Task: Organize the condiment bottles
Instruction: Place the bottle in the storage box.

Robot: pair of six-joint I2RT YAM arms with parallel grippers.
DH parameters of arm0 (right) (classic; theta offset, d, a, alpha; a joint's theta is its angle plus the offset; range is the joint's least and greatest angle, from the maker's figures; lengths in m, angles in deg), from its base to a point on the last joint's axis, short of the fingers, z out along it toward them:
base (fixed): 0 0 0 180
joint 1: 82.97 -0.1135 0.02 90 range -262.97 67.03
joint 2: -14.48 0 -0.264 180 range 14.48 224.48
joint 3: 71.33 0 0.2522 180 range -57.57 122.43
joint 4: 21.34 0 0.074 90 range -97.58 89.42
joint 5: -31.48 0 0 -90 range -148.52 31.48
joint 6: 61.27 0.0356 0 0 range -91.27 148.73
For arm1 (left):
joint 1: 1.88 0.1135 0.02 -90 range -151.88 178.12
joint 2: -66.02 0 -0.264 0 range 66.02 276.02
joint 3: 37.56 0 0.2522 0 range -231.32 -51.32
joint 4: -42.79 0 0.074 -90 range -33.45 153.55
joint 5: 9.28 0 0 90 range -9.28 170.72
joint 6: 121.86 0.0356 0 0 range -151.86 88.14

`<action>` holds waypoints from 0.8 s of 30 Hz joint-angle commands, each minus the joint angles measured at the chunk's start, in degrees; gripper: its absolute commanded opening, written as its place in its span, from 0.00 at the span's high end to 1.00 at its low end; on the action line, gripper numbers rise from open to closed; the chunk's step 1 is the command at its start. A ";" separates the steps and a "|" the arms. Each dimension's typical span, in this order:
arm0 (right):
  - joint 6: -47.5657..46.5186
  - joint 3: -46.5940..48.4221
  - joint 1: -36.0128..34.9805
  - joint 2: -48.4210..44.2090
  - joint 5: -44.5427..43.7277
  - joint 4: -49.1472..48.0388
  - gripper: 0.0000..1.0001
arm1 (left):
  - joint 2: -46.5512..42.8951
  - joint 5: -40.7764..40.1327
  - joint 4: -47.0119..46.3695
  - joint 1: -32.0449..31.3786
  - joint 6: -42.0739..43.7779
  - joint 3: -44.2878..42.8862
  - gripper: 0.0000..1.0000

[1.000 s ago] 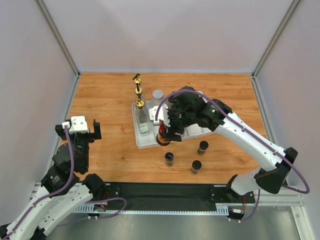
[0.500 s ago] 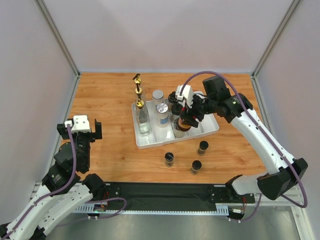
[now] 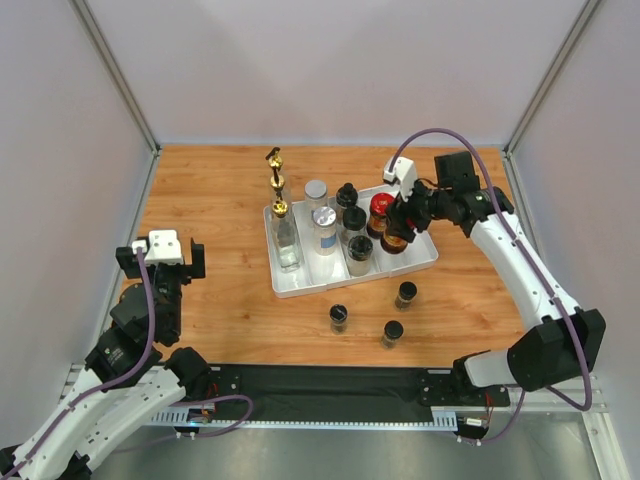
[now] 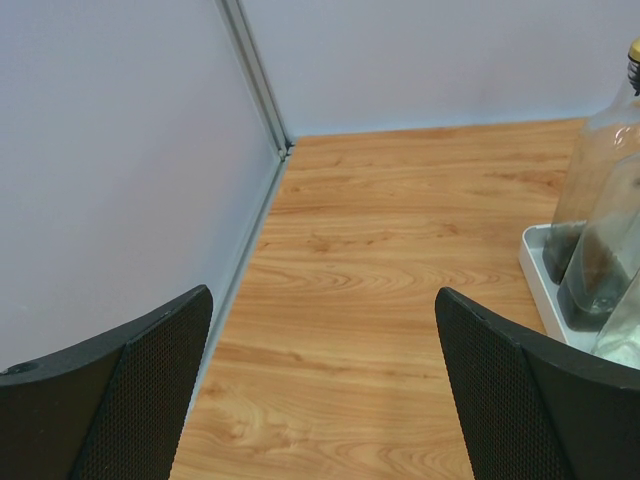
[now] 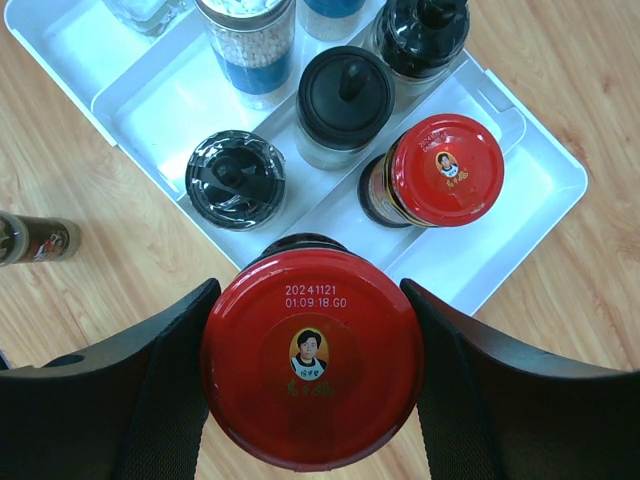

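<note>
My right gripper is shut on a red-lidded dark jar, held at the near edge of the white tray's right compartment. I cannot tell if it rests on anything. A second red-lidded jar stands in that compartment just beyond it. In the tray are gold-spouted clear bottles on the left, silver-lidded jars and black-capped bottles in the middle. Three small black-capped spice jars stand on the table in front of the tray. My left gripper is open and empty, far left.
The wooden table is walled on the left, back and right. In the left wrist view the left gripper hovers over bare wood near the left wall, with the clear bottles and tray edge at far right.
My right gripper has carried the red-lidded jar from the tray's front middle to the right and back, to beside the other red-lidded jar. The left arm has barely moved.
</note>
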 commanded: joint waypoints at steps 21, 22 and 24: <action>2.94 -5.72 1.35 10.20 1.00 -19.49 0.93 | 0.33 0.68 -1.64 0.36 1.03 0.43 0.00; 2.76 -5.99 1.35 10.64 0.74 -19.49 0.92 | 0.33 0.76 -1.73 0.27 1.03 0.35 0.00; 2.24 -6.34 1.35 11.08 0.21 -19.49 0.92 | 0.24 0.76 -1.64 0.36 0.95 0.35 0.00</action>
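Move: The right hand, holding the red-lidded jar, is over the storage box's near right part. The jar's empty place is about 4 cm ahead, 1 cm left and 11 cm down. At much the same depth, the other red-lidded jar is some 11 cm ahead and 3 cm left; the near black-lidded shaker 1 cm ahead, 8 cm left; the next one 8 cm ahead, 9 cm left. From the left hand, that place lies about 13 cm ahead, 45 cm right, 20 cm down. Still gripping the jar between its fingers at the red lid, the right hand lowers it by about 8.5 cm into the gap behind the other red-lidded jar and to the right of the near shaker. It eases some 4 cm forward on the way, then sinks straight down at the end, the wrist tipping a few degrees further downward; the grip stays unchanged. ##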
